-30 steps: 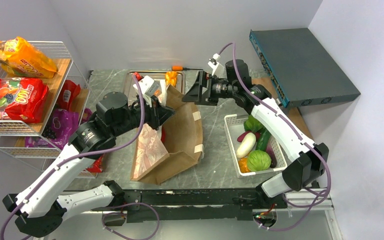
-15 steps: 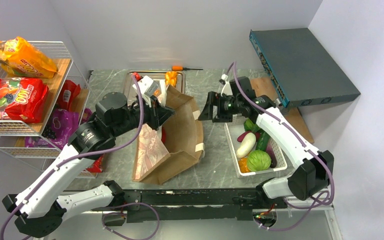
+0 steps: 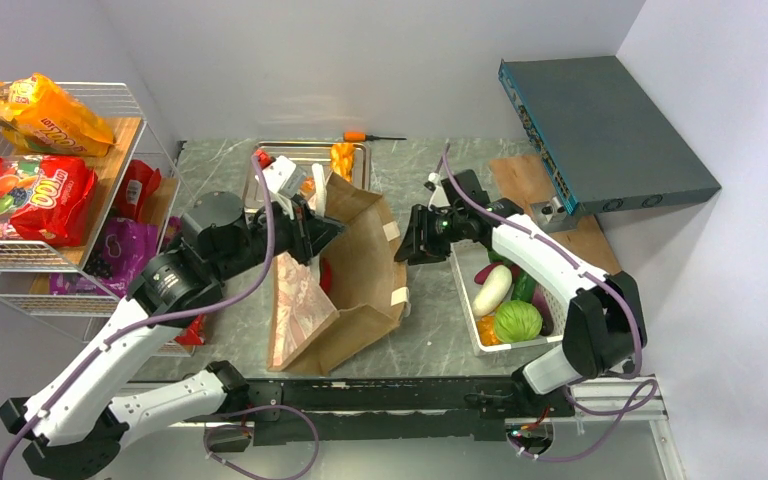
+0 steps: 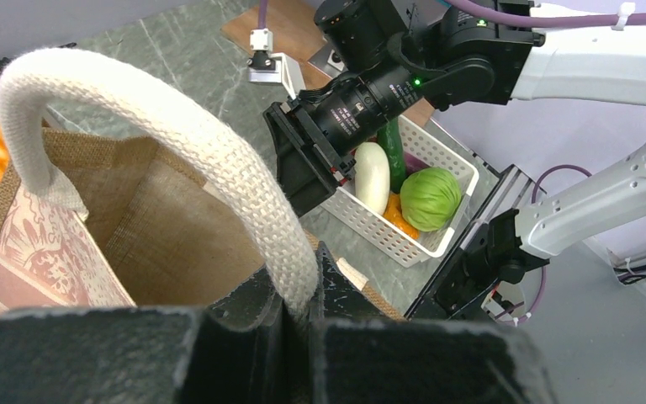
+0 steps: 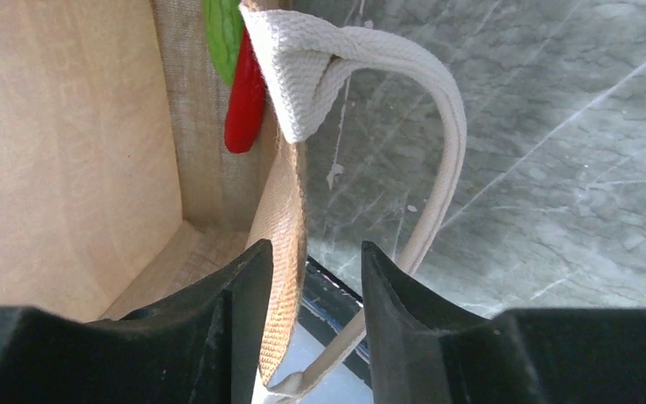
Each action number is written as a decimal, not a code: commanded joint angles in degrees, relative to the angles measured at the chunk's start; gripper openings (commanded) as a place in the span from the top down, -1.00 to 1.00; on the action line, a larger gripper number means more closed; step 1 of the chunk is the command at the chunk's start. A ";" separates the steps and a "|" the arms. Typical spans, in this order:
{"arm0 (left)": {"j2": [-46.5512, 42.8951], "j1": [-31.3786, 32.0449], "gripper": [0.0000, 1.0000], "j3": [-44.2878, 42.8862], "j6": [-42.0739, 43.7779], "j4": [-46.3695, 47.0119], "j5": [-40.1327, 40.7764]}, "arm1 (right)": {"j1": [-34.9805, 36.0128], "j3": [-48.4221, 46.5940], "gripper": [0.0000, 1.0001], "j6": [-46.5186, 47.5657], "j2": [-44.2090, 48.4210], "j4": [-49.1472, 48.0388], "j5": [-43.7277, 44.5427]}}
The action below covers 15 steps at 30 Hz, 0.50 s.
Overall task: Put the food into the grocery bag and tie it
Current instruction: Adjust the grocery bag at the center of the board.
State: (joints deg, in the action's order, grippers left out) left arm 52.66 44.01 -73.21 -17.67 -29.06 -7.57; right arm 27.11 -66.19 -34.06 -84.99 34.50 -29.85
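The brown grocery bag (image 3: pixel 365 265) lies open in the middle of the table. My left gripper (image 4: pixel 299 295) is shut on its white loop handle (image 4: pixel 160 139) and holds that side up. My right gripper (image 5: pixel 307 273) is at the bag's right rim (image 5: pixel 282 210), jaws apart. The rim and the other white handle (image 5: pixel 446 126) pass between them, the rim against the left finger. Inside the bag lies a red chili (image 5: pixel 244 101). Orange (image 3: pixel 40 110) and red (image 3: pixel 25 195) snack packets sit on the left rack. A green vegetable (image 3: pixel 517 320) lies in the basket.
A white basket (image 3: pixel 463 285) of vegetables stands right of the bag. A wire rack (image 3: pixel 130 130) is at the left, a metal tray (image 3: pixel 290 152) with an orange piece (image 3: pixel 342 157) behind the bag. A screwdriver (image 3: pixel 365 135) and a grey box (image 3: pixel 600 130) lie at the back.
My right gripper has come down from the back of the table to the bag's right rim, and its jaws have narrowed around rim and handle. My left gripper keeps its hold.
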 commanded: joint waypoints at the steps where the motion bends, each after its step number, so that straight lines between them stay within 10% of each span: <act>1: -2.46 -0.06 1.00 0.48 -0.52 3.64 1.23 | 0.92 -0.64 0.12 -1.08 -0.54 -4.12 -2.82; 15: -4.65 -0.07 1.00 2.08 -1.11 3.26 2.53 | 2.72 -1.83 1.00 0.16 -2.99 -3.39 -5.40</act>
State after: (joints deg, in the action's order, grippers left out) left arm 49.54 44.01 -70.48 -18.31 -29.04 -6.20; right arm 29.43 -66.17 -35.00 -87.61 31.14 -34.02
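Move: The stretch of the grocery bag's right rim that the open right fingers straddle is only about 2 cm to that hand's left and 1 cm back, level with it. From the same hand, the front handle tab sits some 7 cm back, the far tab about 5 cm ahead and 1 cm left, and the red pepper 14 cm left, 3 cm back and 12 cm down inside the bag. From the left hand, that rim is roughly 6 cm ahead, 9 cm right and 20 cm below. Leftward and level, easing slightly back, the right hand slides about 2.5 cm onto the grocery bag's right rim, turning a little counter-clockwise, while its half-open fingers shut fully and pinch the edge between the two handle tabs. The left hand keeps its closed grip on the left handle and eases it about 1 cm left and slightly down. ##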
